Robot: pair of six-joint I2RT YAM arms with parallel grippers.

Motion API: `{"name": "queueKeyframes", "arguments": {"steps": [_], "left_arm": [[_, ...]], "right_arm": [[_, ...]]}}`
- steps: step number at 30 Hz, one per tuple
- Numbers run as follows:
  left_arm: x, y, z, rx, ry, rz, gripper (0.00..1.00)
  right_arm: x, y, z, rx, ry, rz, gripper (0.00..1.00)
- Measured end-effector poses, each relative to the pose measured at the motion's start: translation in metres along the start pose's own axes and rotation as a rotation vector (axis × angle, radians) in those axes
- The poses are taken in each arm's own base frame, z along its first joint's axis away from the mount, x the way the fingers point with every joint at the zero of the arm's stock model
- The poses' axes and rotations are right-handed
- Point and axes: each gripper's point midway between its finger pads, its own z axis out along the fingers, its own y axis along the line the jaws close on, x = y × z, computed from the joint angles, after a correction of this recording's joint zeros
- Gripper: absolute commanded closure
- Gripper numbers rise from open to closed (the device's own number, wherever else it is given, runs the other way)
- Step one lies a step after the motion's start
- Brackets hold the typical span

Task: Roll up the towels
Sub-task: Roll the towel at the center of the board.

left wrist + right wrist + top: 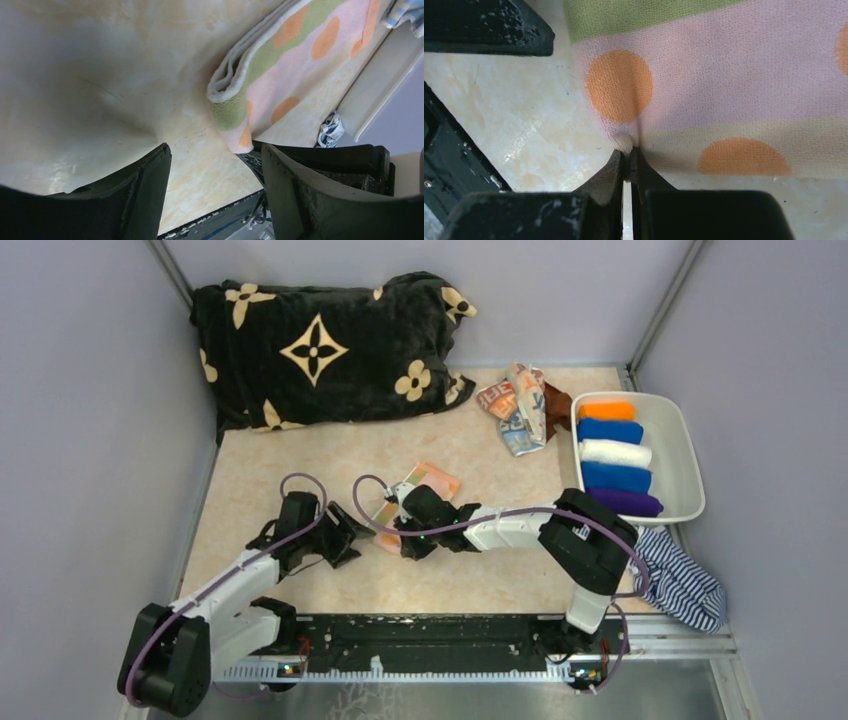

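A folded orange-peach towel [428,483] with orange dots and green stripes lies mid-table. My right gripper [392,532] is shut on its near corner, and the right wrist view shows the cloth [704,75] pinched at the tips of that gripper [629,152]. My left gripper [350,537] is just left of that corner. It is open [215,165] over bare table, with the towel's folded edge [235,80] ahead of it and untouched. A pale blue-white printed towel [520,405] and a brown one [557,400] lie crumpled at the back.
A white tray [685,455] at the right holds several rolled towels: orange [607,411], blue, white and purple. A navy-and-white striped cloth [682,582] hangs over the table's front right corner. A black flowered blanket [320,345] fills the back left.
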Motion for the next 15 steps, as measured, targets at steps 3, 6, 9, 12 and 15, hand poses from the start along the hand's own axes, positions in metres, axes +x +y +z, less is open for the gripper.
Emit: {"name": "queueKeyframes", "arguments": {"steps": [3,6,9,12,15], "left_arm": [[0.006,-0.005,0.006,0.011,0.022,-0.014,0.32],[0.012,-0.007,0.013,0.007,0.039,-0.027,0.38],[0.015,-0.005,0.023,-0.014,0.048,-0.043,0.45],[0.013,-0.007,0.031,-0.024,0.043,-0.057,0.57],[0.007,-0.006,0.036,-0.038,0.019,-0.066,0.69]], "right_arm": [[0.002,0.003,0.0,-0.032,-0.002,0.043,1.0],[0.0,0.008,0.0,-0.054,-0.005,0.06,1.0],[-0.001,0.011,0.0,-0.069,-0.009,0.071,1.0],[-0.003,0.013,0.0,-0.076,-0.014,0.077,1.0],[-0.002,0.014,0.0,-0.084,-0.013,0.078,1.0]]}}
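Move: The folded towel's near-left corner is about 3 cm right of the open left fingers, 2 cm ahead and 3 cm lower. The towel's middle lies some 10 cm right and 7 cm ahead of that hand, and the right gripper's tips about 7 cm right and 1 cm back. From the right hand, already pinching the towel's near-right corner, the near-left corner is roughly 4 cm left and 2 cm ahead. The left hand goes about 4 cm right, down and forward, half-closing around the towel end; right keeps pinching. ##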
